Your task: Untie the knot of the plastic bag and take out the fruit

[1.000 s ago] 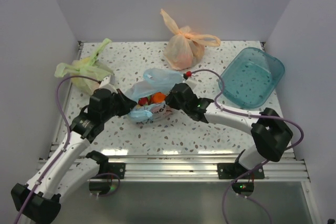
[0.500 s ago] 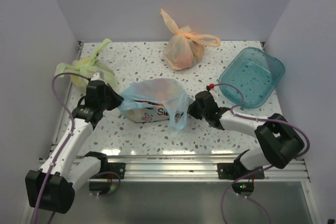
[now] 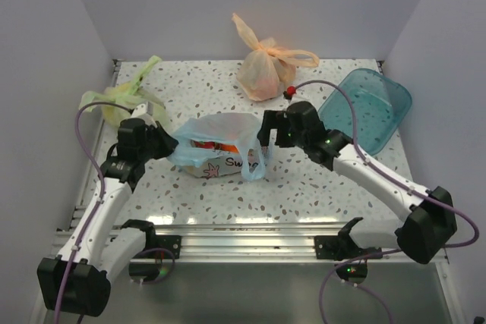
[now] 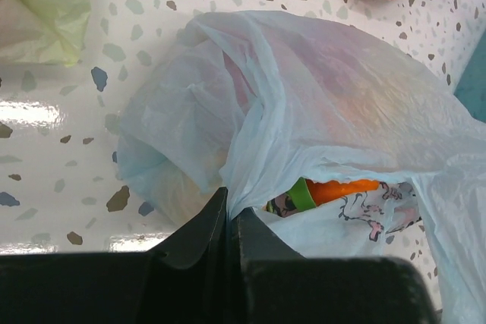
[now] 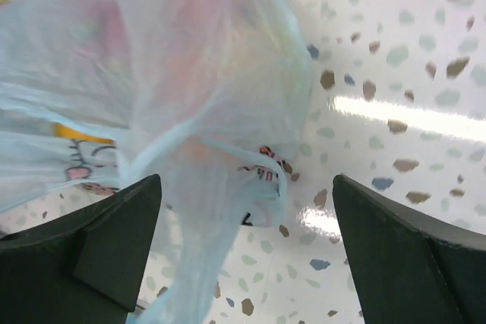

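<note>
The light blue plastic bag point(image 3: 220, 138) with its pink print lies mid-table, its mouth only partly open. My left gripper point(image 3: 173, 144) is shut on the film at the bag's left rim point(image 4: 228, 201). Through the gap in the left wrist view I see an orange fruit point(image 4: 342, 189) with a green part beside it; from above the fruit point(image 3: 216, 144) shows inside the mouth. My right gripper point(image 3: 266, 133) stands open at the bag's right side, fingers point(image 5: 114, 240) far apart. A loose handle ear point(image 5: 190, 278) hangs between them, touched by neither. The knot is out of view.
A knotted green bag point(image 3: 121, 100) lies at the back left, close behind my left arm. A knotted orange bag point(image 3: 262, 70) sits at the back centre. A teal plastic tub point(image 3: 364, 111) stands at the right, just behind my right arm.
Both grippers pulled apart and stretched the bag's mouth open. The right gripper then let go of the right rim, opened wide and rose. The left keeps its grip.
</note>
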Motion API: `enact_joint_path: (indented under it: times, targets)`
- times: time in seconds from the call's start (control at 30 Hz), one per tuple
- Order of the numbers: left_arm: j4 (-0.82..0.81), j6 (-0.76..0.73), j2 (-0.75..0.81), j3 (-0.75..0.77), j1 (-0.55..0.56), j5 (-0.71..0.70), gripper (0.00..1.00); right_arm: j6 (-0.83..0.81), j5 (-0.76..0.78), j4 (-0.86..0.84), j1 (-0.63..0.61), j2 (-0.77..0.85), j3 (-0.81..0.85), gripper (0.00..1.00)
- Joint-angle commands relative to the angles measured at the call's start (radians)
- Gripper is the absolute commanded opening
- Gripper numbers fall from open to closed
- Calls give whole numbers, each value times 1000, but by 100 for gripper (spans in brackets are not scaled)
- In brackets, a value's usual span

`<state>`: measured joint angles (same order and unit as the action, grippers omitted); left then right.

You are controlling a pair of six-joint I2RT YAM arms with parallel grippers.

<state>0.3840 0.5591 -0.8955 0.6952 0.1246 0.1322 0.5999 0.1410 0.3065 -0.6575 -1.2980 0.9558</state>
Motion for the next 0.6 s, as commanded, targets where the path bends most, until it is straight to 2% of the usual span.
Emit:
enact_joint_path:
  times: [0.0,0.1,0.23,0.33,0.57]
  targets:
    - [3,-80,29,6,-8,49,9,-294,-49,143,-8,52,161,99]
    - [19,-90,30,7,-8,60,9,-463,-109,249,-48,-7,328,99]
    - [24,-93,33,7,-8,78,9,-720,-51,338,-184,-144,481,99]
    - [35,-99,35,10,-8,81,8,-802,-20,370,-246,-268,578,99]
    - [47,-97,47,1,-8,92,8,-867,92,306,-277,-454,612,99]
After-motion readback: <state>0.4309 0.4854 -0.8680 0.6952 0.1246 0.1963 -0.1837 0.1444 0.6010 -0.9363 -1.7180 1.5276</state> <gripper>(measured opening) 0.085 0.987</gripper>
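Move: The blue bag's open mouth, with something orange showing inside, lies about 13 cm left of the empty right hand, 2 cm nearer the base and some 8 cm lower. The bag's loose handle hangs about 4 cm left and 4 cm back of that hand, some 6 cm below. The orange bag stands roughly 22 cm ahead of it, 1 cm left, 10 cm lower. From the left hand, which already holds the rim, the mouth is about 12 cm right, level in reach, 6 cm below. Keeping its pinch on the bag's left rim, the left hand eases back barely 1.5 cm. The wide-open right hand rises about 12 cm, swings some 11 cm left over the loose handle, then drops about 10 cm towards the bag's mouth, rolling roughly 60 degrees counter-clockwise about its pointing direction. Its fingers stay open; any touch on the film can't be made out. ##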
